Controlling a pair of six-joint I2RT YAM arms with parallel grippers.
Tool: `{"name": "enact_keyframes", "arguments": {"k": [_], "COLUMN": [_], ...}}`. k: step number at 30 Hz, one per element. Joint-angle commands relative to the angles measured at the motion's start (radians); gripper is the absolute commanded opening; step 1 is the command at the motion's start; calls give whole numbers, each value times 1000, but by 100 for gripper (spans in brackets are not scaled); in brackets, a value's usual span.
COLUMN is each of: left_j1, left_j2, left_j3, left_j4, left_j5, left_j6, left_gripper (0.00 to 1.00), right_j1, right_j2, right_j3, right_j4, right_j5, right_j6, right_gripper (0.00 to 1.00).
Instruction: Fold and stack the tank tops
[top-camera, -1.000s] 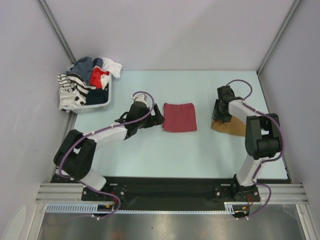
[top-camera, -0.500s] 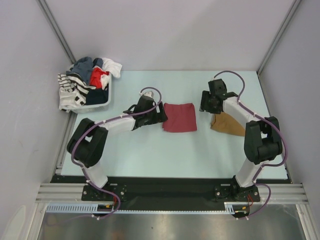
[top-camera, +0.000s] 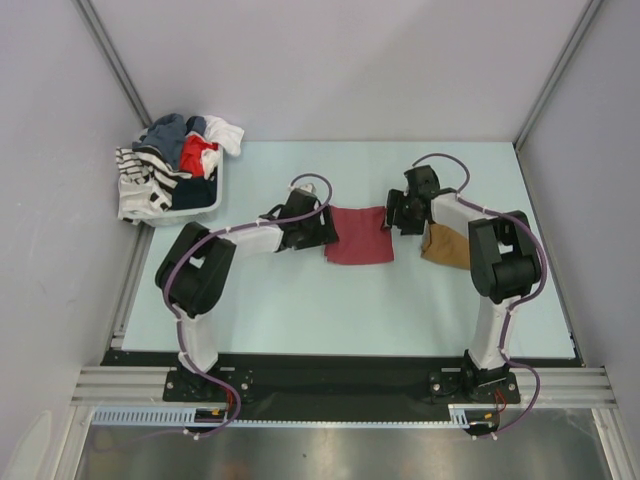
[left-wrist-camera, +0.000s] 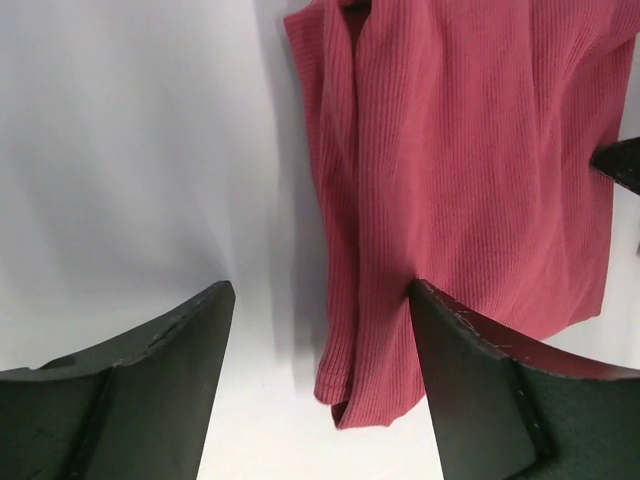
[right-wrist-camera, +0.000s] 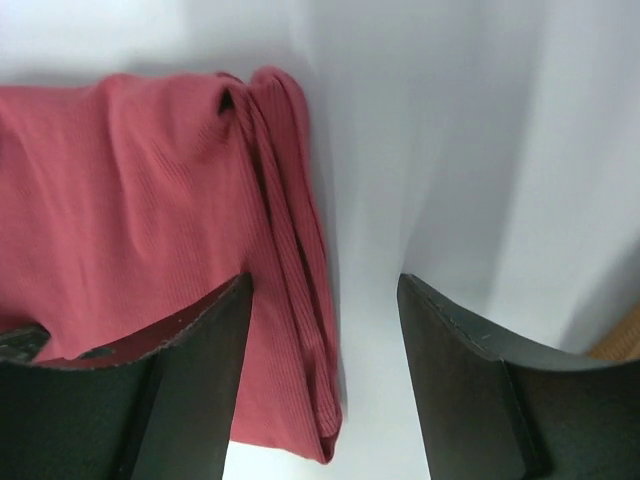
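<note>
A dark maroon red tank top (top-camera: 358, 235) lies folded into a rough square at mid-table. My left gripper (top-camera: 327, 232) is at its left edge, open. In the left wrist view the cloth's folded edge (left-wrist-camera: 345, 330) lies between the fingers, and the right finger (left-wrist-camera: 480, 380) is over the cloth. My right gripper (top-camera: 394, 214) is at the top's upper right corner, also open, with the rolled edge (right-wrist-camera: 300, 330) between its fingers. A tan-brown tank top (top-camera: 445, 246) lies folded just right of the right gripper, with nothing holding it.
A white basket (top-camera: 205, 208) heaped with mixed clothes (top-camera: 175, 160) stands at the table's back left corner. Grey walls close in the back and both sides. The arm bases sit on the black rail at the near edge.
The right gripper has left the tan top, swung left to the maroon top's right edge and opened wider. The left gripper has moved right to its left edge and narrowed a little.
</note>
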Motion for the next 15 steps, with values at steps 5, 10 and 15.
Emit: {"name": "enact_keyframes", "arguments": {"k": [5, 10, 15], "left_j1": [3, 3, 3], "left_j2": [89, 137, 174], "left_j3": [76, 112, 141], "left_j4": [-14, -36, -60], "left_j5": [28, 8, -5], "left_j6": [-24, -33, -35], "left_gripper": [64, 52, 36], "right_j1": [8, 15, 25], "right_j2": [84, 86, 95], "right_j3": [55, 48, 60], "right_j4": [55, 65, 65], "right_j5": [-58, -64, -84], "right_j6": [0, -6, -3], "right_gripper": [46, 34, 29]}}
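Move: The folded red tank top lies between the two hands, flat on the table a centimetre or two below the fingertips. Its middle is about 7 cm to the right and 3 cm ahead of the left hand, whose open fingers stand at its left edge near the close corner. From the right hand, which stands at the right edge, the middle is roughly 6 cm to the left and level. The folded brown tank top lies some 12 cm to the right of the right hand and 3 cm nearer the base. Both grippers narrow on opposite side edges of the red tank top, straddling the folded layers, each opening roughly halving but not shutting. Meanwhile the left hand slides about 3 cm forward and right along and into its edge, sinking about 1 cm; the right presses in some 2 cm to the left and a little forward. ##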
